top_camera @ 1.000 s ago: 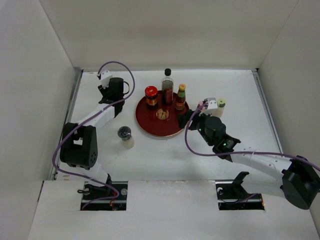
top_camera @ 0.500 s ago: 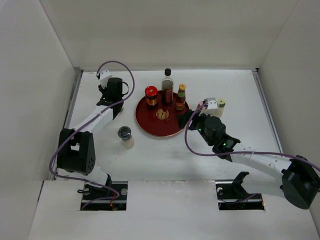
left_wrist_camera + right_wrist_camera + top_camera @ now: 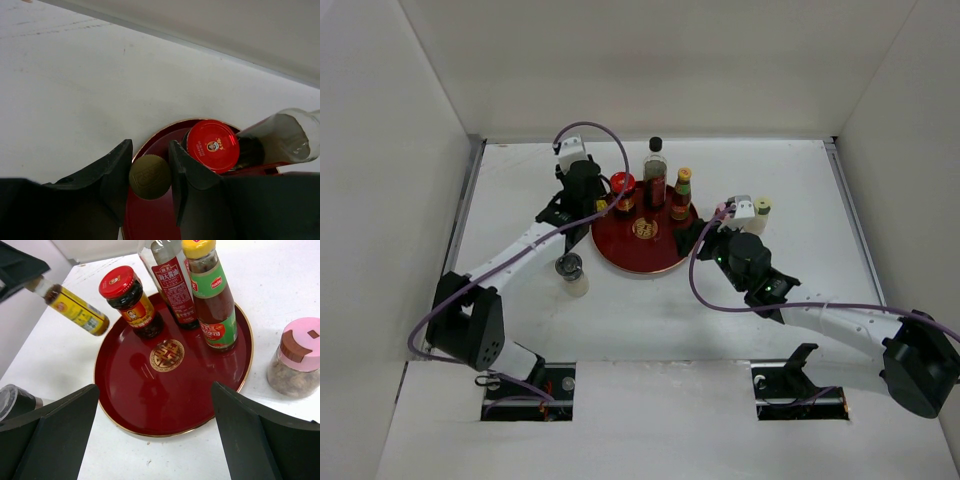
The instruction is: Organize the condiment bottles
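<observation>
My left gripper (image 3: 150, 149) is shut on a small yellow-capped bottle (image 3: 150, 176), gripped at the neck just under its gold cap. It hangs over the left rim of the round dark-red tray (image 3: 645, 255). The right wrist view shows this bottle (image 3: 76, 309) tilted in the air. On the tray stand a red-lidded jar (image 3: 129, 301), a tall clear bottle (image 3: 169, 280) and a yellow-capped sauce bottle (image 3: 212, 295). My right gripper (image 3: 155, 387) is open at the tray's near right edge, holding nothing.
A pink-capped shaker (image 3: 299, 357) stands on the table right of the tray. A cream shaker (image 3: 760, 211) is beside the right wrist. A grey-capped shaker (image 3: 570, 272) stands left of the tray. The enclosure's walls close in the back and sides.
The left arm swung right from the table's back left to the tray's left rim, shutting on the small yellow-capped bottle and carrying it. The right arm has not moved.
</observation>
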You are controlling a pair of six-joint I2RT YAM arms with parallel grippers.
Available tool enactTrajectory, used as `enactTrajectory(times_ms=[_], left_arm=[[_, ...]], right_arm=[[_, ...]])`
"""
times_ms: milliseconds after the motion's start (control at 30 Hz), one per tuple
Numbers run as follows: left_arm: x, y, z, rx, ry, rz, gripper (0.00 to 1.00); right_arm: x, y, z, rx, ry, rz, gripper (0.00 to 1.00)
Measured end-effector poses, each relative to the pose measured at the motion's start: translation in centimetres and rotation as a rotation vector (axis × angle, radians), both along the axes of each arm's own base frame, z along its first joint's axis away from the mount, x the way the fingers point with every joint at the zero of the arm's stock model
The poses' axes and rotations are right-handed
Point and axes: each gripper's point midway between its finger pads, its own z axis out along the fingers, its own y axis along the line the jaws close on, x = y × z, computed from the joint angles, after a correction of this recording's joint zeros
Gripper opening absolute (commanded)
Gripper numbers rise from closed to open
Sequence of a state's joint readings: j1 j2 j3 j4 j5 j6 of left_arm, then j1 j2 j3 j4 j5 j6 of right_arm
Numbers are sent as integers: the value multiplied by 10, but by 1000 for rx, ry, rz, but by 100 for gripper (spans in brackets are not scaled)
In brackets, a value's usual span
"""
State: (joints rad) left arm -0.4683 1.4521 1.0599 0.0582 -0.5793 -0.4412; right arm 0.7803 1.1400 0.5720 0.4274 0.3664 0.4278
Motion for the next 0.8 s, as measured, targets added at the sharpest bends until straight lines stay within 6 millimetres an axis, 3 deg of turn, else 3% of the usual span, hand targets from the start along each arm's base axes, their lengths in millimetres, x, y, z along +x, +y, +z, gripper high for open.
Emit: enactTrajectory(times_ms=[467, 800], left_arm=[[9, -42, -63, 53, 90, -73, 21], [4, -40, -70, 89, 73, -51, 26]], right_arm=[[0, 0, 0, 7, 3, -1, 100], [-1, 0, -3, 5, 8, -1, 100]])
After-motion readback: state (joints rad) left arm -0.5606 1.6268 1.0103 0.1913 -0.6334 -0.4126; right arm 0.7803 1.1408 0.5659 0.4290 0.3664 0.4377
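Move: The left hand already holds the small yellow-label bottle by its top, aiming for the tray's left part: level with it in reach, about 4 cm to its right and 17 below. The red-lid jar stands about 4 cm ahead and 8 right, the tall dark bottle about 6 ahead and 16 right, both on the tray, their middles some 12 and 8 cm below. From the idle right hand the spot is roughly 12 cm ahead, 20 left and 14 below. The left hand lowers the held bottle about 7 cm, drifting 4 cm right, onto the tray by the red-lid jar. ##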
